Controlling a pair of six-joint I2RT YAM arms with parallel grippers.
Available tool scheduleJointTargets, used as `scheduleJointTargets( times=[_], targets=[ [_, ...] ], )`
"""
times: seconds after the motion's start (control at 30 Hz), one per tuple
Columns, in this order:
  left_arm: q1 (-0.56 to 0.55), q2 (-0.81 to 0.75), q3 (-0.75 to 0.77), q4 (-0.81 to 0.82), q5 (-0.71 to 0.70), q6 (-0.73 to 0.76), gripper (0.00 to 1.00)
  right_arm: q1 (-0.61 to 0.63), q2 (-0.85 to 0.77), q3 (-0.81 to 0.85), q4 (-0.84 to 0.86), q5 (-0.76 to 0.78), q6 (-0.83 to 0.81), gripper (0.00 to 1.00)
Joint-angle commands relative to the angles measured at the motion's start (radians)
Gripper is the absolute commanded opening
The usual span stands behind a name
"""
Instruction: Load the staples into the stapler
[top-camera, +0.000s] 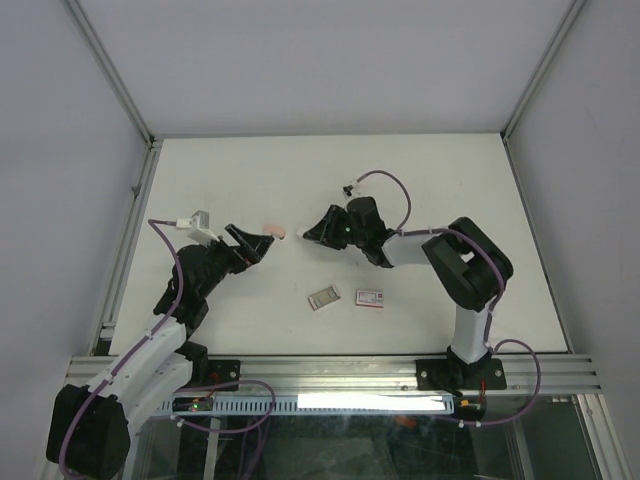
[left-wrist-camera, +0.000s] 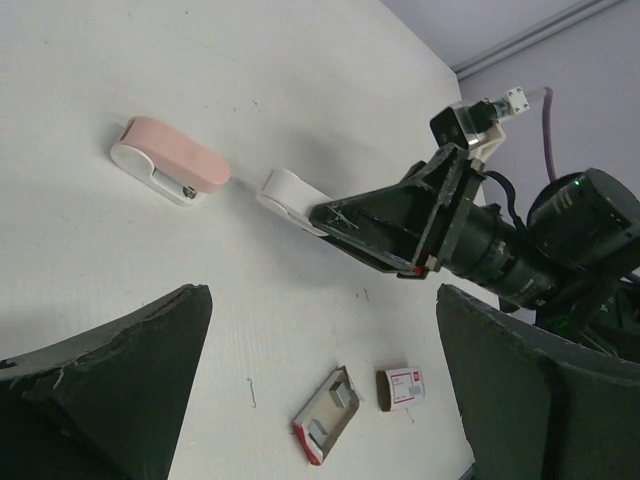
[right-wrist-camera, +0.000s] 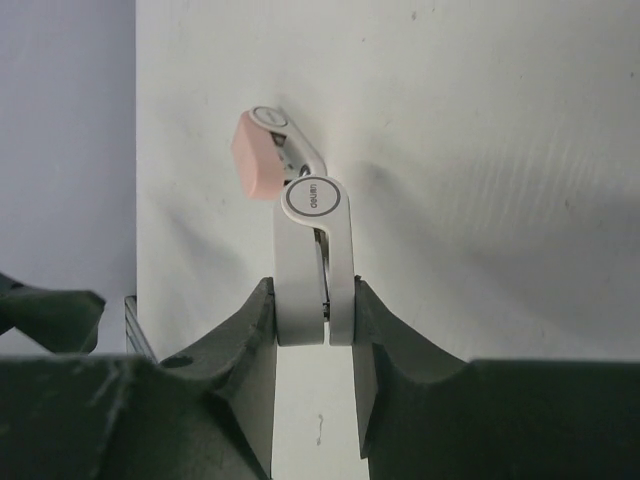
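A small white stapler (right-wrist-camera: 312, 262) is held just above the table, and my right gripper (right-wrist-camera: 313, 330) is shut on its two sides. In the left wrist view the same white stapler (left-wrist-camera: 285, 192) pokes out of the right gripper's fingers (left-wrist-camera: 370, 225). Just beyond it lies a second small stapler with a pink top (left-wrist-camera: 170, 163) (right-wrist-camera: 256, 160) (top-camera: 274, 232). The staples are in two parts: the open tray (left-wrist-camera: 325, 412) (top-camera: 323, 297) with silvery strips, and the white red-labelled box (left-wrist-camera: 402, 387) (top-camera: 371, 298) beside it. My left gripper (left-wrist-camera: 325, 350) (top-camera: 255, 243) is open and empty, left of the pink stapler.
The white table (top-camera: 440, 190) is fenced by aluminium rails (top-camera: 130, 190) on the left, right and near sides. A single loose staple (left-wrist-camera: 252, 392) lies left of the tray. The right gripper (top-camera: 308, 234) and left gripper face each other a short way apart.
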Motion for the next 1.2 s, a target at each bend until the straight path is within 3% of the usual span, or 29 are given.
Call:
scheduleJointTargets(
  times=[0.0, 0.1, 0.27, 0.4, 0.87, 1.03, 1.17],
  targets=[
    [0.01, -0.027, 0.007, -0.002, -0.018, 0.031, 0.99, -0.014, 0.081, 0.106, 0.033, -0.006, -0.031, 0.0],
    [0.01, -0.037, 0.009, -0.018, -0.022, 0.037, 0.99, -0.025, 0.13, 0.143, 0.018, -0.014, -0.036, 0.02],
    [0.01, -0.044, 0.013, -0.043, -0.03, 0.048, 0.99, -0.033, 0.143, 0.172, -0.061, 0.023, -0.089, 0.48],
    [0.01, -0.046, 0.008, -0.045, -0.036, 0.047, 0.99, -0.038, 0.113, 0.161, -0.118, 0.087, -0.14, 0.65],
    [0.038, 0.052, 0.079, -0.081, -0.121, 0.15, 0.99, -0.08, -0.133, 0.034, -0.271, 0.304, -0.37, 0.87],
    [0.148, 0.152, 0.083, 0.0, -0.118, 0.168, 0.99, -0.154, -0.278, -0.045, -0.341, 0.306, -0.469, 0.89],
    [0.319, 0.186, 0.047, 0.082, -0.074, 0.18, 0.99, -0.289, -0.458, -0.166, -0.329, 0.268, -0.502, 0.89]
  ],
)
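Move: The white stapler is already in the right hand's grip, just above the table. Its set-down spot is bare table about 4 cm ahead, 2 cm left and 3 cm below that hand. The pink stapler is about 4 cm ahead and 11 cm left, the staple tray some 15 cm back and 3 cm right, the white box 15 cm back and 12 cm right. From the left hand, the spot is about 8 cm ahead, 13 cm right and 10 cm down. The right hand lowers the held white stapler onto the table, going about 3 cm forward and 3 cm down, then opens and lets go of it. It draws off some 13 cm to the right, rolling about 25 degrees so that its left side drops, and finally rises a little. The empty left hand, still wide open, hardly moves at first, then swings about 6 cm left, away from the staplers, while sinking about 4 cm and edging forward. ##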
